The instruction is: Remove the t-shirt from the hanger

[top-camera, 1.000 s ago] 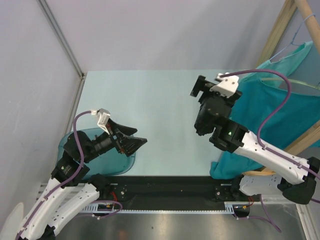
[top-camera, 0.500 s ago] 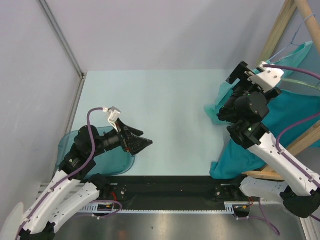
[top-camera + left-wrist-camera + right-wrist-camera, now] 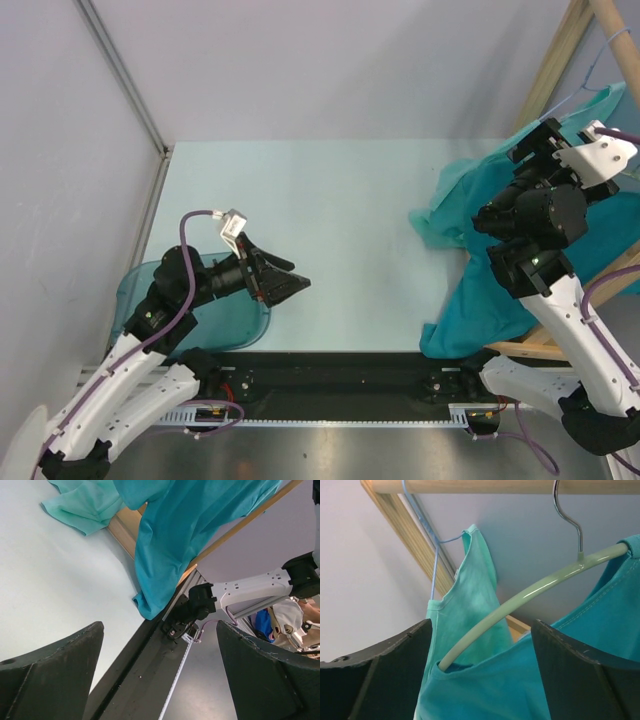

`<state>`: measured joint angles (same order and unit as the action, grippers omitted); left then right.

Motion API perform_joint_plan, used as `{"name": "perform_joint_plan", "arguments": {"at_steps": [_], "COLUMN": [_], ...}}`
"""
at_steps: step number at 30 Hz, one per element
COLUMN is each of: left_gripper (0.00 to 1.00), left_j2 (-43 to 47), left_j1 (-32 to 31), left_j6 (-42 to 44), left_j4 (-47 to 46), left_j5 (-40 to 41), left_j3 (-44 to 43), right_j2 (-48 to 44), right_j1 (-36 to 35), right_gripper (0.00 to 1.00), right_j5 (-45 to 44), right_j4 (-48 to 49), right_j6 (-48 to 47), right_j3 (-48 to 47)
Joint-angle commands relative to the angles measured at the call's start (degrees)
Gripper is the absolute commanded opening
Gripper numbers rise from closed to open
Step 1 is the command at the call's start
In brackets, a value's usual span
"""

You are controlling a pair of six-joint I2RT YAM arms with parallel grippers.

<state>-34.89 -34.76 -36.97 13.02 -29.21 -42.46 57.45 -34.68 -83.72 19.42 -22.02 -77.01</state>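
A teal t-shirt (image 3: 520, 680) hangs on a pale green hanger (image 3: 520, 605), whose metal hook (image 3: 568, 515) is over a wooden rod (image 3: 495, 486). In the top view the t-shirt (image 3: 480, 300) drapes down from the rack at the right. My right gripper (image 3: 481, 625) is open and empty, its jaws either side of the hanger's bare left arm, a little short of it. In the top view it (image 3: 530, 152) is raised beside the rack. My left gripper (image 3: 295, 277) is open and empty, held above the table's near left, and it points at the shirt (image 3: 185, 530).
A lighter green garment (image 3: 470, 605) hangs on a thin blue hanger (image 3: 434, 565) to the left of the t-shirt. Its lower part lies on the table (image 3: 440, 215). A wooden rack frame (image 3: 560, 60) stands at the right. A translucent teal bin (image 3: 135, 290) sits under the left arm.
My right arm has swung right and up from over the table's middle to the rack, still open. My left gripper has shifted slightly right and stays open.
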Motion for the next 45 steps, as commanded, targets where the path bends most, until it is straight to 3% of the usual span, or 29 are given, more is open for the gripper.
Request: {"name": "perform_joint_plan", "arguments": {"at_steps": [1, 7, 14, 18, 26, 35, 40, 45], "left_gripper": [1.0, 1.0, 1.0, 1.0, 0.99, 1.0, 0.99, 0.99], "left_j2": [-0.5, -1.4, -2.4, -2.9, -4.7, -5.2, -5.5, -5.8], "left_j1": [-0.2, -0.1, -0.1, -0.1, -0.1, -0.1, -0.1, -0.1], "left_j6": [-2.0, -2.2, -2.4, -2.5, -4.1, -4.0, -4.4, -4.1], "left_j4": [-2.8, -2.6, -2.6, -2.6, -5.7, -6.4, -7.1, -6.8], "left_j5": [-1.7, -2.0, -2.3, -2.3, -3.7, -3.7, -4.4, -4.4], "left_j3": [0.4, -0.6, -1.8, -1.8, -1.0, -0.5, -0.6, -0.8], "right_j2": [0.4, 0.6, 0.1, -0.1, 0.3, -3.0, -5.3, -8.8], "right_j1": [2.4, 6.4, 13.0, 16.8, 17.9, 17.0, 15.2, 13.8], "right_gripper": [0.82, 0.8, 0.79, 0.63, 0.43, 0.13, 0.12, 0.08], "right_j5": [2.2, 2.3, 5.6, 9.7, 15.4, 22.5, 31.7, 40.6], "right_j4": [-4.2, -14.3, -17.7, -21.5, -31.4, -38.3, -40.9, -45.3], "right_j6": [4.2, 17.9, 24.8, 29.8, 39.0, 41.1, 40.7, 46.4], "right_j3": [-2.9, -4.6, -3.1, -3.2, -6.4, -8.5, -9.3, -9.6]}}
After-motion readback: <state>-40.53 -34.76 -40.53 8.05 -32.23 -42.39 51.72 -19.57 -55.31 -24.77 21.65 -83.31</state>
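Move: The arm of the hanger, where the right fingers will close, lies about 3 cm ahead of the right hand, 3 cm to its right and 1 cm lower. From the same hand, the t-shirt hangs some 20 cm below, 5 cm back and 3 cm right; the wooden rail runs about 13 cm above, 9 cm right and level fore and aft; the pale green cloth is about 12 cm ahead, straight in line and 8 cm lower. From the left hand, the hanger arm lies roughly 15 cm ahead, 40 cm right and 18 cm above. Bring the open right gripper about 5 cm to the right and then slightly forward around the bare arm of the hanger, closing as you go until the fingertips pinch it. Keep that pinch and draw the hand back left by some 3 cm and a little back, turning it about 20 degrees counter-clockwise. ##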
